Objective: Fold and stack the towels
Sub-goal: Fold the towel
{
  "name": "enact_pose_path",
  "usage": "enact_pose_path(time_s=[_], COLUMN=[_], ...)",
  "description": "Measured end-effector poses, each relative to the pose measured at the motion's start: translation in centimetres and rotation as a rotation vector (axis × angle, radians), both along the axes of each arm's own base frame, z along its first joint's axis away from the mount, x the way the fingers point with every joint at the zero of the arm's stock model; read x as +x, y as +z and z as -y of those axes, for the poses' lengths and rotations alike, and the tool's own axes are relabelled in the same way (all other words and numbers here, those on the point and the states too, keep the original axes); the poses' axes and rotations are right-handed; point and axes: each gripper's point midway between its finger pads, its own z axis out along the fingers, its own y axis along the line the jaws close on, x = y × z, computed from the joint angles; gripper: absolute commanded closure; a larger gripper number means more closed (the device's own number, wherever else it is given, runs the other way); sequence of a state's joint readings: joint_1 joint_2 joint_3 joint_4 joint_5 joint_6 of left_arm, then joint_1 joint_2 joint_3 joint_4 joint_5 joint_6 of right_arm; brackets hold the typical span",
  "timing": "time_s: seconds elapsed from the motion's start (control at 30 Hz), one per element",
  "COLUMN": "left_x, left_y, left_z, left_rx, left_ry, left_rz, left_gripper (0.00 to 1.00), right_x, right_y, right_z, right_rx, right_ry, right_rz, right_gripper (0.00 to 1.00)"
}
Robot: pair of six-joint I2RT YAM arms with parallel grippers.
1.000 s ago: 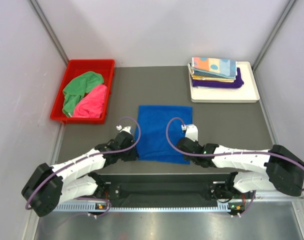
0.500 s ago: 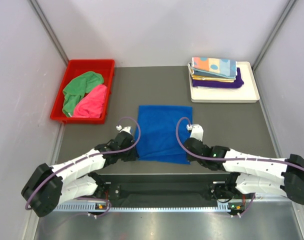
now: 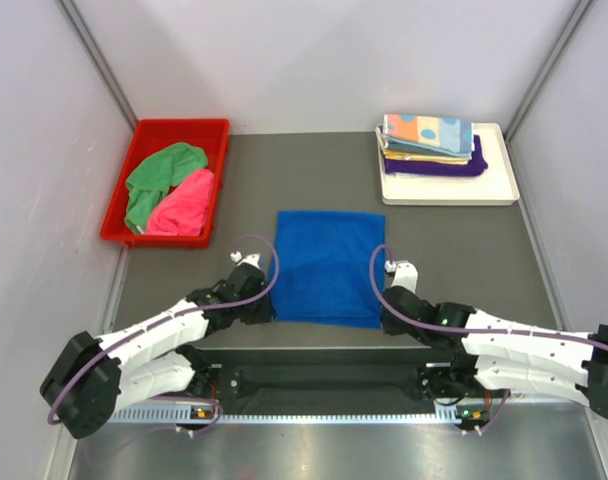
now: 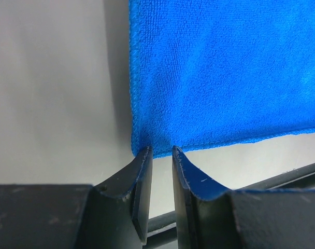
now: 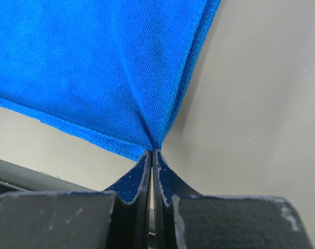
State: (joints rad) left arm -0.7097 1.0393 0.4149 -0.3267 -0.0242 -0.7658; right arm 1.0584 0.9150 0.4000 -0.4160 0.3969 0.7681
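Observation:
A royal blue towel (image 3: 327, 265) lies flat in the middle of the table. My left gripper (image 3: 265, 311) is at the towel's near left corner. In the left wrist view its jaws (image 4: 161, 150) stand open with a narrow gap, and the corner of the blue towel (image 4: 225, 67) just meets the tips. My right gripper (image 3: 384, 318) is at the near right corner. In the right wrist view it (image 5: 153, 151) is shut on that corner of the blue towel (image 5: 95, 57), which puckers into the tips.
A red bin (image 3: 180, 127) at the back left holds a crumpled green towel (image 3: 159, 172) and a pink towel (image 3: 184, 205). A white tray (image 3: 444, 192) at the back right carries a stack of folded towels (image 3: 429, 140). Grey walls enclose the table on three sides.
My right arm has swung right and nearer, off the towel's right side to its near right corner, and its jaws have shut there. The left arm has stayed put.

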Motion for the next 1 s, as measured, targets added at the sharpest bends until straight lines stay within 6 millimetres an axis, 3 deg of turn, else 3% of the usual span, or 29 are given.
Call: enact_pose_path(time_s=[0.07, 0.2, 0.33, 0.43, 0.6, 0.7, 0.8, 1.0], left_x=[-0.1, -0.5, -0.7, -0.4, 1.6, 2.6, 3.3, 2.3], left_y=[0.0, 0.1, 0.8, 2.4, 7.0, 8.0, 7.1, 2.9], left_z=[-0.2, -0.6, -0.8, -0.4, 1.3, 2.2, 3.1, 3.0], left_rx=[0.004, 0.013, 0.01, -0.015, -0.091, -0.103, -0.096, -0.071], left_ry=[0.001, 0.004, 0.004, 0.003, 0.0, -0.005, -0.013, -0.005], left_rz=[-0.001, -0.007, -0.003, 0.024, 0.108, 0.123, 0.101, 0.012], left_gripper=[0.73, 0.71, 0.69, 0.68, 0.67, 0.68, 0.69, 0.7], right_x=[-0.1, -0.3, -0.5, -0.5, -0.4, 0.0, 0.6, 0.2], right_y=[0.1, 0.8, 2.3, 3.3, 4.3, 4.4, 3.6, 0.6], right_z=[0.0, -0.2, -0.4, -0.3, -0.4, -1.1, -2.2, -2.9], right_rx=[0.007, 0.052, 0.12, 0.157, 0.157, 0.143, 0.118, 0.114], right_ry=[-0.003, -0.008, -0.008, -0.007, -0.008, -0.008, -0.003, -0.004], right_rz=[-0.003, -0.001, 0.016, 0.035, 0.04, 0.035, 0.021, -0.03], right_gripper=[1.0, 0.87, 0.82, 0.8, 0.77, 0.77, 0.79, 0.76])
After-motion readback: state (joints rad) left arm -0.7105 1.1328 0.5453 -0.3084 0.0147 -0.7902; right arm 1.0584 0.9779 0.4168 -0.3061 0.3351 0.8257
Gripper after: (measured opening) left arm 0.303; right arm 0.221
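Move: The blue towel's near-right corner is still pinched in the right fingers; its near edge runs from there to the left, with the spot aimed at about 3 cm left, and the towel's middle about 12 cm ahead and 12 cm left. The near-left corner is about 1 cm left of the left hand, level with it and 1 cm below; from there the edge spot aimed at is some 3 cm right. The table's front rim lies about 7 cm behind the left hand. The blue towel's near-right corner comes free as the right fingers open slightly, rise about 4 cm with that hand's left side tipping up, shift some 3 cm left and sink back to the near edge. The left hand, still partly open, backs off slightly from the near-left corner, lifts about 8 cm while going forward and right, then drops towards the near edge, ending about 3 cm higher than it began. ##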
